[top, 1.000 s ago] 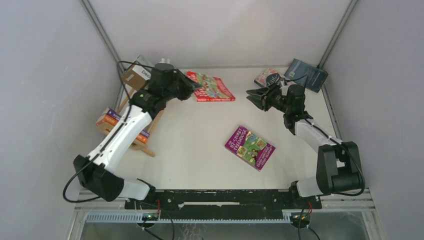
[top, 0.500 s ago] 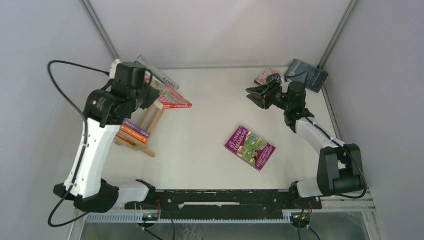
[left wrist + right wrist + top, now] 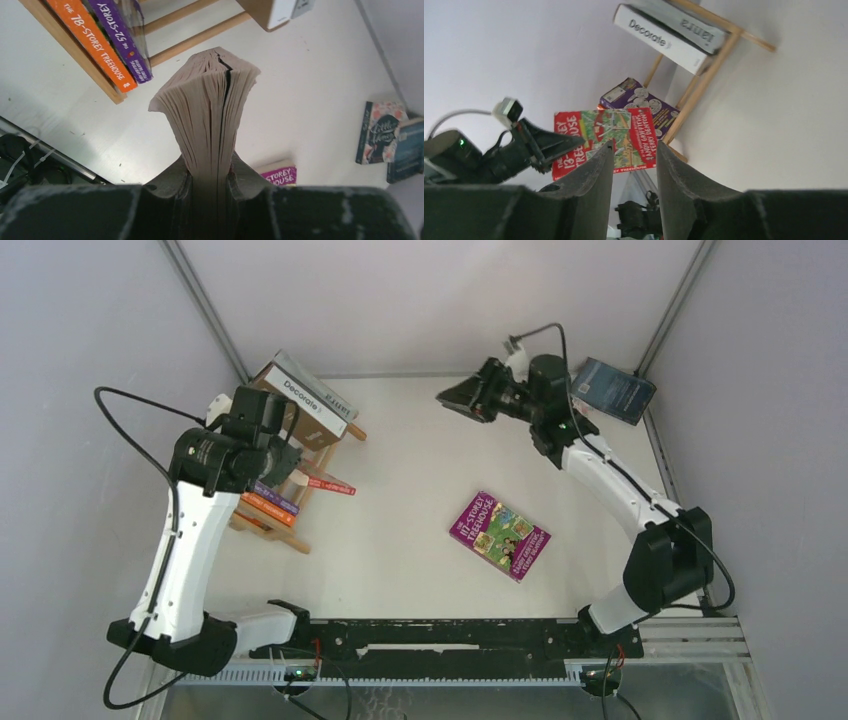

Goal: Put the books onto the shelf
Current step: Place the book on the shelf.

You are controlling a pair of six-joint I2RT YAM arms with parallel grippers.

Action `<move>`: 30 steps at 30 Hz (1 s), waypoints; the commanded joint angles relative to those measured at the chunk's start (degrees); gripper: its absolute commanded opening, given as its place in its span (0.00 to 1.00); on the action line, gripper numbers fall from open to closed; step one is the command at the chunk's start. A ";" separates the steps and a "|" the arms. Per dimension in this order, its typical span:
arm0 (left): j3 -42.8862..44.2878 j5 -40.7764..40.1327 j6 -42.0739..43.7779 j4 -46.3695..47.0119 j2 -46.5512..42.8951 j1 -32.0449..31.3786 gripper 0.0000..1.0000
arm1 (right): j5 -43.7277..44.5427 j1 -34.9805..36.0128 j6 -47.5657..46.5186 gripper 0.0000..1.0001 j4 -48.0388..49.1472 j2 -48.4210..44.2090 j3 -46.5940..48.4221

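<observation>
My left gripper (image 3: 287,458) (image 3: 210,167) is shut on the red illustrated book (image 3: 326,483) (image 3: 604,140), held on edge beside the shelf (image 3: 300,465) with its page block (image 3: 207,95) fanning out from the jaws. On the shelf's top lie a brown book (image 3: 300,400) (image 3: 659,37) and a grey one (image 3: 684,20). Orange (image 3: 92,42) and purple (image 3: 120,40) books sit lower down. A purple book (image 3: 498,535) lies mid-table. My right gripper (image 3: 447,399) (image 3: 634,145) hangs open and empty at the back, facing the shelf.
A dark blue book (image 3: 613,390) (image 3: 407,150) leans in the far right corner, with a small patterned book (image 3: 380,132) beside it. Grey walls close in the table on three sides. The black base rail (image 3: 430,635) runs along the near edge.
My left arm carried the red book from the back middle of the table over to the shelf. My right arm rose and swung left, away from the corner books.
</observation>
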 commanded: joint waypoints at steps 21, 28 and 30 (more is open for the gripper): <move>-2.90 16.69 9.17 12.60 3.08 11.44 0.00 | 21.70 34.18 -69.38 0.64 -15.67 2.95 11.15; -2.10 21.80 10.25 12.66 3.77 11.44 0.00 | 28.47 39.44 -74.26 0.64 -9.16 3.79 9.67; -1.49 22.45 10.46 12.45 3.72 11.44 0.00 | 28.69 40.43 -75.36 0.64 -7.81 4.22 9.88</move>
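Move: The left hand already pinches the red book, whose middle is roughly 2 cm ahead of it, 4 cm right and 4 cm below. From that hand the shelf gap is some 7 cm ahead, 3 cm left and 18 cm down; the Decorate book, 15 cm ahead and 2 cm left. For the empty right hand, the red book lies about 22 cm left, 13 cm back and slightly lower; the 117-Storey book, 17 cm back, 7 cm right, 30 cm down. The right hand sweeps some 16 cm left and 14 cm back towards the red book's free end, rising briefly before sinking about 6 cm overall, while it rolls roughly 75 degrees counter-clockwise as seen from behind the hand and its fingers open wider, ending pointed mostly left. Meanwhile the left hand keeps its pinch on the red book and eases it about 4 cm forward and 4 cm down over the shelf. ##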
